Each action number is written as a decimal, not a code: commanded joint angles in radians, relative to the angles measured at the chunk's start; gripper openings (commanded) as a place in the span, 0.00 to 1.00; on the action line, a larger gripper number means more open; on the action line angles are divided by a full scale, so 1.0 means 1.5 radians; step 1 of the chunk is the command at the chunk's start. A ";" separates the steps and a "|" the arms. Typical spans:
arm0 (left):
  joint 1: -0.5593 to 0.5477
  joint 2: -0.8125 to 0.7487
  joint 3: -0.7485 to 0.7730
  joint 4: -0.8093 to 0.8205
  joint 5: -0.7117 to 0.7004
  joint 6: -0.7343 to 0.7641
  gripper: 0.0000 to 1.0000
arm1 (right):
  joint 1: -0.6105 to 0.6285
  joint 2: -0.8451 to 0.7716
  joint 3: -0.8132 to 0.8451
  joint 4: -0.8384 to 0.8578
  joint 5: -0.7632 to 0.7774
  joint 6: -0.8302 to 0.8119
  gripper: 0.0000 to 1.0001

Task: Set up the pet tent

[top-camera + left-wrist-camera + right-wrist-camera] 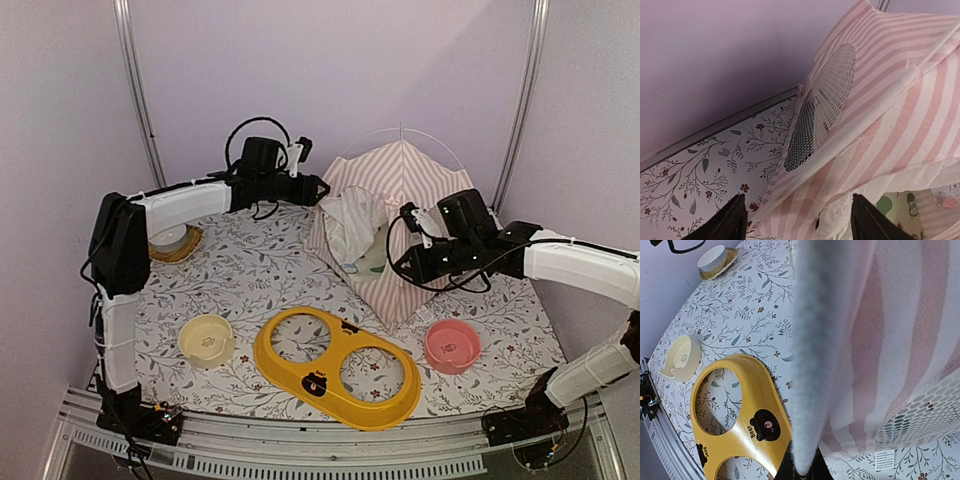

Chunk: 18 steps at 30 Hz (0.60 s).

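The pet tent (400,190), pink-and-white striped, stands partly raised at the back of the table with its white lace bunched at the front. My left gripper (318,189) is at the tent's left side. In the left wrist view the left gripper (797,221) is open, its dark fingers (735,220) wide apart, with striped tent (890,100) fabric and a mesh window (817,112) ahead of them. My right gripper (405,262) is at the tent's front right. The right gripper (804,471) is shut on a fold of the tent (900,315) wall.
A yellow two-hole bowl stand (335,368) lies at the front centre, also in the right wrist view (747,412). A pink bowl (452,345) sits to its right, a cream bowl (207,340) to its left. A white bowl (170,238) rests on a brown mat at far left.
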 commanded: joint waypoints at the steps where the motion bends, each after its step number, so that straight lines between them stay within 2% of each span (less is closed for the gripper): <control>1: 0.025 0.047 0.075 -0.031 0.007 0.060 0.71 | -0.003 -0.025 -0.003 -0.036 -0.022 0.005 0.00; 7: 0.031 0.106 0.158 -0.069 0.090 0.113 0.71 | -0.002 -0.039 -0.002 -0.049 -0.012 0.006 0.01; 10: 0.028 0.120 0.181 -0.093 0.129 0.120 0.63 | -0.003 -0.040 0.003 -0.050 -0.001 0.008 0.01; 14: 0.019 0.109 0.155 -0.086 0.136 0.129 0.56 | -0.003 -0.029 0.017 -0.053 0.018 0.009 0.01; 17: 0.014 0.104 0.143 -0.083 0.127 0.135 0.46 | -0.004 -0.019 0.030 -0.057 0.032 0.006 0.01; 18: 0.012 0.102 0.141 -0.083 0.125 0.135 0.39 | -0.005 -0.018 0.032 -0.055 0.035 0.005 0.01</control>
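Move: The tent's left front edge, a cloth-covered pole, is about 3 cm ahead of the open left gripper, 2 cm to its right and 2 cm lower. The white door flap hangs roughly 8 cm nearer the base than that hand and 6 cm to its right, about 5 cm below. The green mat inside is some 12 cm back, 10 cm right and well below. From the right hand, pinching the tent's other front edge, the left edge lies around 22 cm ahead and 15 cm left, slightly higher. With the tent's left front edge coming between its fingers, the left hand starts to close on it, the gap down by about a third but still open; whether the pads touch can't be seen. It first reaches forward about 3 cm, then eases back a centimetre and right about 2, sinking slightly and turning some 10 degrees clockwise. The right hand keeps its pinch on the other edge, drifting about 1 cm right. ##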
